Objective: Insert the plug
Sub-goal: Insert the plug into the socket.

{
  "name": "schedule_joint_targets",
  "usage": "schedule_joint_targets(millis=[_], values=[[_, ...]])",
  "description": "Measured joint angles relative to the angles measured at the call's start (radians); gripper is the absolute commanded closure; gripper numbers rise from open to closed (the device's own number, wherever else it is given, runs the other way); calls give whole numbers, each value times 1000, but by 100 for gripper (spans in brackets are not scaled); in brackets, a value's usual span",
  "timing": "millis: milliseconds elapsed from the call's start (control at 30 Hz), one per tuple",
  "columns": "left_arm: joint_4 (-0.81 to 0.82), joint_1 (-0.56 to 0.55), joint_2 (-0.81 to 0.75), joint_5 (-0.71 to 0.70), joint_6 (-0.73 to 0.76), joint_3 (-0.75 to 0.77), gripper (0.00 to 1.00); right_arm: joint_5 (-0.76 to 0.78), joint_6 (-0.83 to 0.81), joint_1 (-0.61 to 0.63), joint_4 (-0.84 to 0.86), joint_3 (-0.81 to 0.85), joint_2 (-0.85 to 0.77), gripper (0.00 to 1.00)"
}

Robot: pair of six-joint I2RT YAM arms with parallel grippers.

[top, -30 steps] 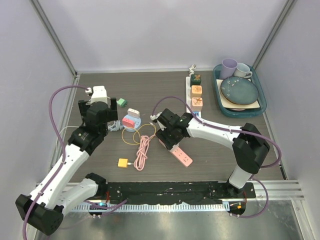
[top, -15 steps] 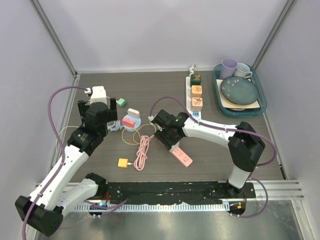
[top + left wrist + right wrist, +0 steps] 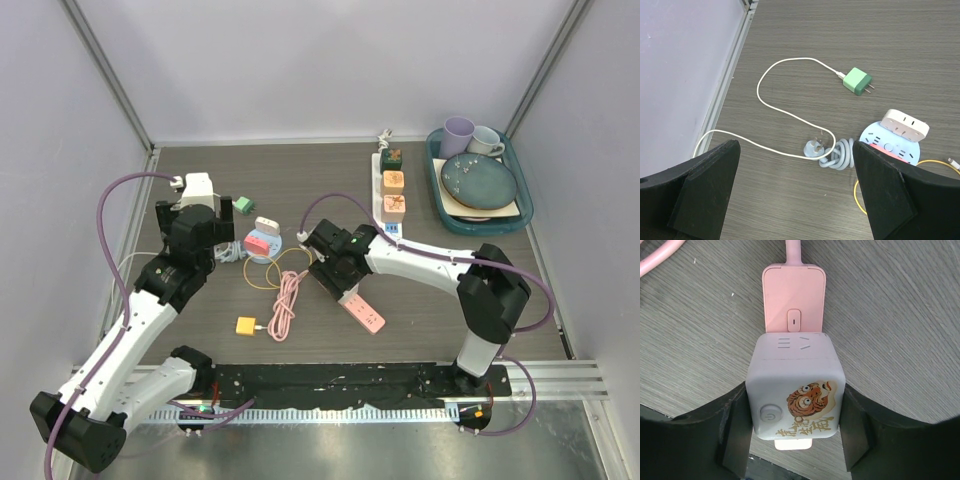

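My right gripper [image 3: 795, 427] is around a white cube plug [image 3: 795, 390] with a tiger picture and a power button. The cube sits directly over the pink power strip [image 3: 794, 297], covering part of it; I cannot tell whether it is fully seated. In the top view the right gripper [image 3: 335, 265] is over the strip's far end [image 3: 366, 317]. My left gripper [image 3: 795, 195] is open and empty, held above the table near a grey plug [image 3: 816, 147] with a coiled grey cord [image 3: 838, 155]. In the top view the left gripper [image 3: 207, 248] is left of centre.
A round blue power strip [image 3: 890, 145] carries a white adapter [image 3: 905, 125]. Nearby lie a green charger [image 3: 857, 81] with a white cable [image 3: 775, 107], a yellow cable [image 3: 290, 270], a pink cord [image 3: 285, 300] and a yellow block [image 3: 245, 325]. A white strip with cubes [image 3: 392, 185] and a teal dish tray [image 3: 436, 195] stand at back right.
My right gripper has shifted slightly up with the cube plug over the pink strip. The left arm has not moved.
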Motion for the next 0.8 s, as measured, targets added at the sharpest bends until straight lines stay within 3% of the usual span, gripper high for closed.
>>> schedule_joint_targets(millis=[200,300,567,800], values=[[4,0,1,3,2,0,0,29,8,-2,-21,12,-1,18],[5,0,6,17,-8,0,0,39,8,-6,-29,14,-13,14],[-126,0,17,111,-157,2,0,40,21,-12,6,2,-212,14],[-369,0,49,243,-390,3,0,42,42,-13,161,-160,-467,14]])
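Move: The right fingers are closed on the white plug, whose middle is about 1 cm below the hand point. The pink power strip under it is centred some 3 cm back and 2 cm right; the pink cable bundle lies 11 cm left and 2 cm back. From the open left hand, the yellow plug is roughly 15 cm back, 9 cm right and 22 cm down, the blue round socket 12 cm right, 1 cm ahead, and the white plug 28 cm right, 7 cm back. Opening first, the right fingers let go of the white plug on the pink strip; the hand then climbs quickly, about 11 cm almost straight up, its fingertips swinging forward and left by some 25 degrees. Meanwhile the left hand, fingers wide open, sinks about 8 cm and draws back and a little right towards the yellow plug, tipping its fingers downward. ##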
